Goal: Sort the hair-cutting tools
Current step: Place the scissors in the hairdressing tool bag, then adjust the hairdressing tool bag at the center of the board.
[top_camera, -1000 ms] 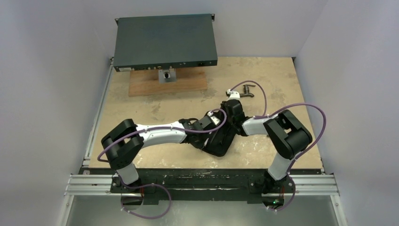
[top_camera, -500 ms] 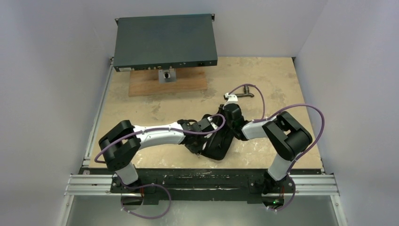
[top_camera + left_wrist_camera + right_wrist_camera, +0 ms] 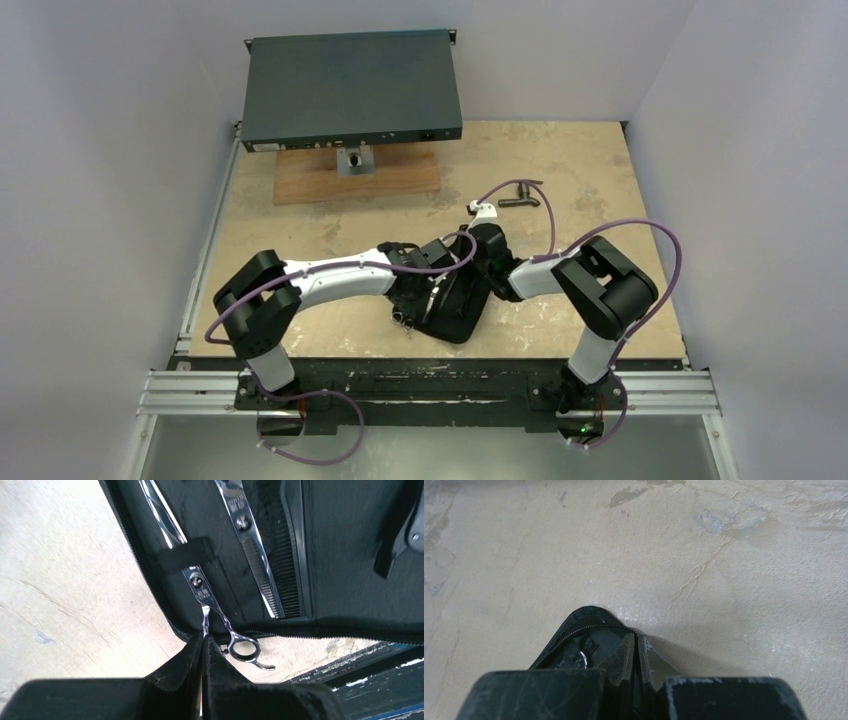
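A black zip case (image 3: 345, 570) lies open on the table, also seen in the top view (image 3: 458, 308). Inside it, silver scissors (image 3: 200, 585) sit under a black elastic strap (image 3: 185, 555). Beside them lie toothed silver scissors (image 3: 250, 545) and a black comb (image 3: 292, 555). My left gripper (image 3: 204, 637) is at the case's near edge (image 3: 408, 318), shut on one handle of the strapped scissors. Their other finger ring (image 3: 245, 650) hangs free beside my fingertips. My right gripper (image 3: 636, 642) is shut on the case's zippered rim (image 3: 574, 630) at its far side (image 3: 482, 265).
A flat dark equipment box (image 3: 350, 90) stands at the back on a wooden board (image 3: 355, 178). A dark metal T-shaped fitting (image 3: 520, 195) lies on the table right of centre. The metal rail (image 3: 430, 390) runs along the near edge, close in front of the case.
Both arms and the case have shifted left and nearer. The left gripper has stayed shut on the scissors' handle.
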`<control>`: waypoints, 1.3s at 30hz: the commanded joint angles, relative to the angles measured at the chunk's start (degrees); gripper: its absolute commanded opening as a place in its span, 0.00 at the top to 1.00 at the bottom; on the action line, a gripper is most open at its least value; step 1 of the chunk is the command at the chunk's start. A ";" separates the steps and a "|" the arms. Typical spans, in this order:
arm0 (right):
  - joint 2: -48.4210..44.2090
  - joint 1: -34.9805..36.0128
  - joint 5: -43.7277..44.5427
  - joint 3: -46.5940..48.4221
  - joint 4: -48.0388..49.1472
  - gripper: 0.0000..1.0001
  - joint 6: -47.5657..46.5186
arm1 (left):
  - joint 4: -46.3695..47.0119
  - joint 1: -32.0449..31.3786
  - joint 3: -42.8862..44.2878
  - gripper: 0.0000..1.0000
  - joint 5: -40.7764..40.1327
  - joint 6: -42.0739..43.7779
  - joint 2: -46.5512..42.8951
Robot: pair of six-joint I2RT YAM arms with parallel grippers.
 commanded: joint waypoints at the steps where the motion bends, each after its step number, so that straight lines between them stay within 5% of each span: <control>1: 3.17 1.50 -3.33 -0.61 -7.24 1.00 0.10 | -0.63 0.79 4.32 1.00 -2.41 1.53 0.93; 13: 3.12 1.49 -1.40 -0.71 -8.87 1.00 1.73 | 1.25 1.25 -0.64 1.00 -5.57 -4.90 -4.79; 17: 3.17 1.47 -0.56 -0.41 -9.74 1.00 2.54 | 8.81 1.08 -11.72 0.66 -2.44 -11.79 -12.86; 21: 3.46 1.53 -0.36 -0.29 -9.95 0.97 3.03 | 14.61 -0.19 -18.14 0.57 -2.90 -14.90 -17.81; 28: 3.02 1.48 -0.14 -0.47 -9.77 0.87 3.43 | 16.57 -3.10 -17.85 0.56 -7.18 -14.52 -18.12; 34: -2.54 1.48 0.17 -2.55 -9.69 0.61 5.26 | 16.69 -1.96 -18.35 0.52 -13.14 -15.81 -22.67; 39: -12.79 1.49 3.52 -1.75 -15.54 0.49 8.13 | 17.92 0.34 -17.97 0.48 -14.47 -17.48 -24.71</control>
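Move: The scissors' middle lies about 5 cm ahead of the left hand's shut fingertips and 4 cm to their right, about a centimetre lower, with the handles right at the tips. From the same hand, the thinning scissors are some 7 cm ahead and 8 cm right, the comb roughly 6 cm ahead and 11 cm right. The right hand pinches the tool bag's far corner; the bag's middle is about 10 cm back and 4 cm left, the scissors 11 cm back and 9 cm left. With fingers shut, the left hand first nudges forward about 2 cm against the scissors' handles, then backs off some 4 cm back and as much left while opening to about half, and finally comes forward again and rises over the rings by roughly 3 cm, the fingertips swinging forward and to the right as the hand turns counter-clockwise. The right hand holds the bag's far corner still until late, then opens about halfway, lets go of the corner and draws back 2 cm with a small lift. ##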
